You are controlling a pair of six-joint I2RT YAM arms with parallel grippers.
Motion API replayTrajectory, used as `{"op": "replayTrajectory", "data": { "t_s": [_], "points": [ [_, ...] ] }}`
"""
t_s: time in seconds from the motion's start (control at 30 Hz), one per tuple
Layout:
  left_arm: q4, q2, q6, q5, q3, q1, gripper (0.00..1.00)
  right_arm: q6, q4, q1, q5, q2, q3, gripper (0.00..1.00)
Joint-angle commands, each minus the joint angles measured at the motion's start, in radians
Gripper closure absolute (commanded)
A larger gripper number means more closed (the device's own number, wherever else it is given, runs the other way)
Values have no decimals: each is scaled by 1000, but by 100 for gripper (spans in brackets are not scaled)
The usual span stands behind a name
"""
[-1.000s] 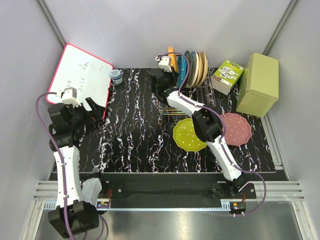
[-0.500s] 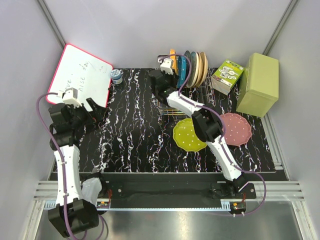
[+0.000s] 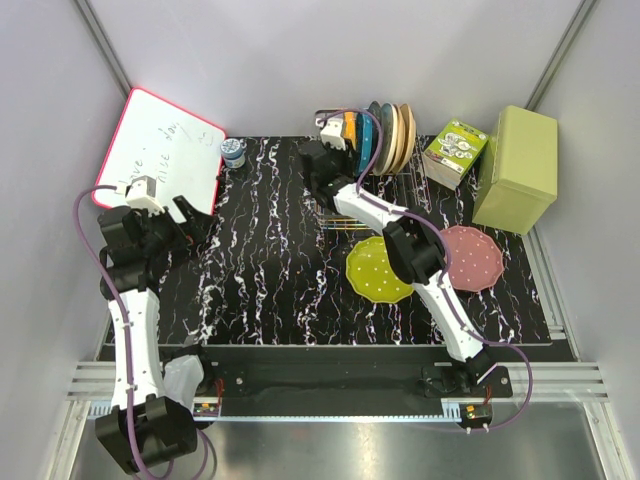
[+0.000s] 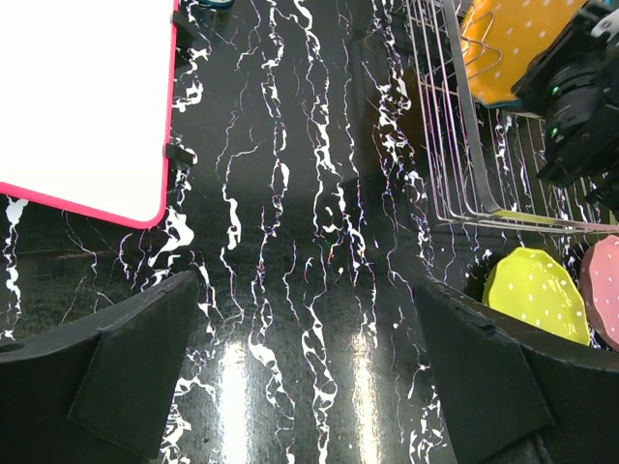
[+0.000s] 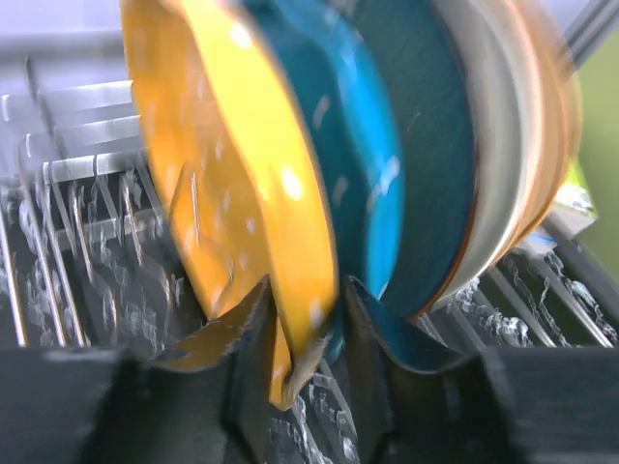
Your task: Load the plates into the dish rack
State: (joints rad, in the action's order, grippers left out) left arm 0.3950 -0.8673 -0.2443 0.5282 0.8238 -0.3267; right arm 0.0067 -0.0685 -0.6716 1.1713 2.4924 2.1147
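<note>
The orange plate (image 5: pixel 242 145) stands on edge in the dish rack (image 5: pixel 68 193), leaning against the bright blue plate (image 5: pixel 372 164). My right gripper (image 5: pixel 308 290) straddles the orange plate's lower rim. Its left finger touches the plate, and a thin gap shows at the right finger, so the jaws are slightly open. From above, the orange plate (image 3: pixel 349 127) and blue plate (image 3: pixel 364 130) sit at the left end of the rack (image 3: pixel 400 185), beside the right gripper (image 3: pixel 335 128). The yellow-green plate (image 3: pixel 378 270) and pink plate (image 3: pixel 472 257) lie flat on the table. My left gripper (image 4: pixel 305 285) hangs wide open, holding nothing.
Dark teal, beige and tan plates (image 3: pixel 395 135) fill the rack's right slots. An olive-green box (image 3: pixel 517 168) and a green carton (image 3: pixel 455 152) stand at the back right. A red-framed whiteboard (image 3: pixel 160 160) and a small tin (image 3: pixel 233 152) are at the back left.
The orange plate has tipped right against the blue plate, and the right jaws have loosened slightly round its rim. The left arm has not moved.
</note>
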Motion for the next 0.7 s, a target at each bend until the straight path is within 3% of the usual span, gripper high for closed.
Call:
{"op": "replayTrajectory", "data": {
  "t_s": [0.0, 0.07, 0.23, 0.4, 0.5, 0.57, 0.63, 0.67],
  "points": [
    [-47, -4, -12, 35, 0, -8, 1, -432, -636, 12, 117, -23, -68, 57],
    [-48, -7, -13, 42, -3, -8, 1, -520, -778, 6, 102, -30, -84, 55],
    [-64, -4, -23, 56, -11, -8, 1, -528, -772, 4, 99, -75, -117, 54],
    [-67, 8, -18, 52, -12, -8, 1, -628, -902, -19, 74, -147, -198, 55],
    [-81, 19, 34, 47, 6, -8, 1, -707, -1001, -55, 12, -239, -275, 55],
    [-116, 43, 54, 116, 6, -6, 1, -723, -1004, -88, -47, -349, -340, 53],
    [-197, 65, -7, 229, -34, 9, 1, -696, -920, -112, -87, -441, -471, 31],
    [-208, 88, -24, 239, -46, 65, 1, -679, -796, -130, -154, -549, -526, 20]
  ]
}}
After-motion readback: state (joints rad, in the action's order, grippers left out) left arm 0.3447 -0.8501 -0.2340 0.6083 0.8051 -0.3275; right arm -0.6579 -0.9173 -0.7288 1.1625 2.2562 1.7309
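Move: The right fingers are still at the near edge of the orange plate standing in the dish rack, its middle roughly 8 cm ahead, level left to right, and 2 cm up. About 3 cm to the right of it, equally far out, stands the blue plate, and some 3 cm beyond that to the right the dark plate. From the left hand the orange plate lies about 34 cm ahead, 34 cm to the right and 6 cm lower. Opening further, the right hand comes free of the orange plate, rising about 10 cm and backing off 5. ##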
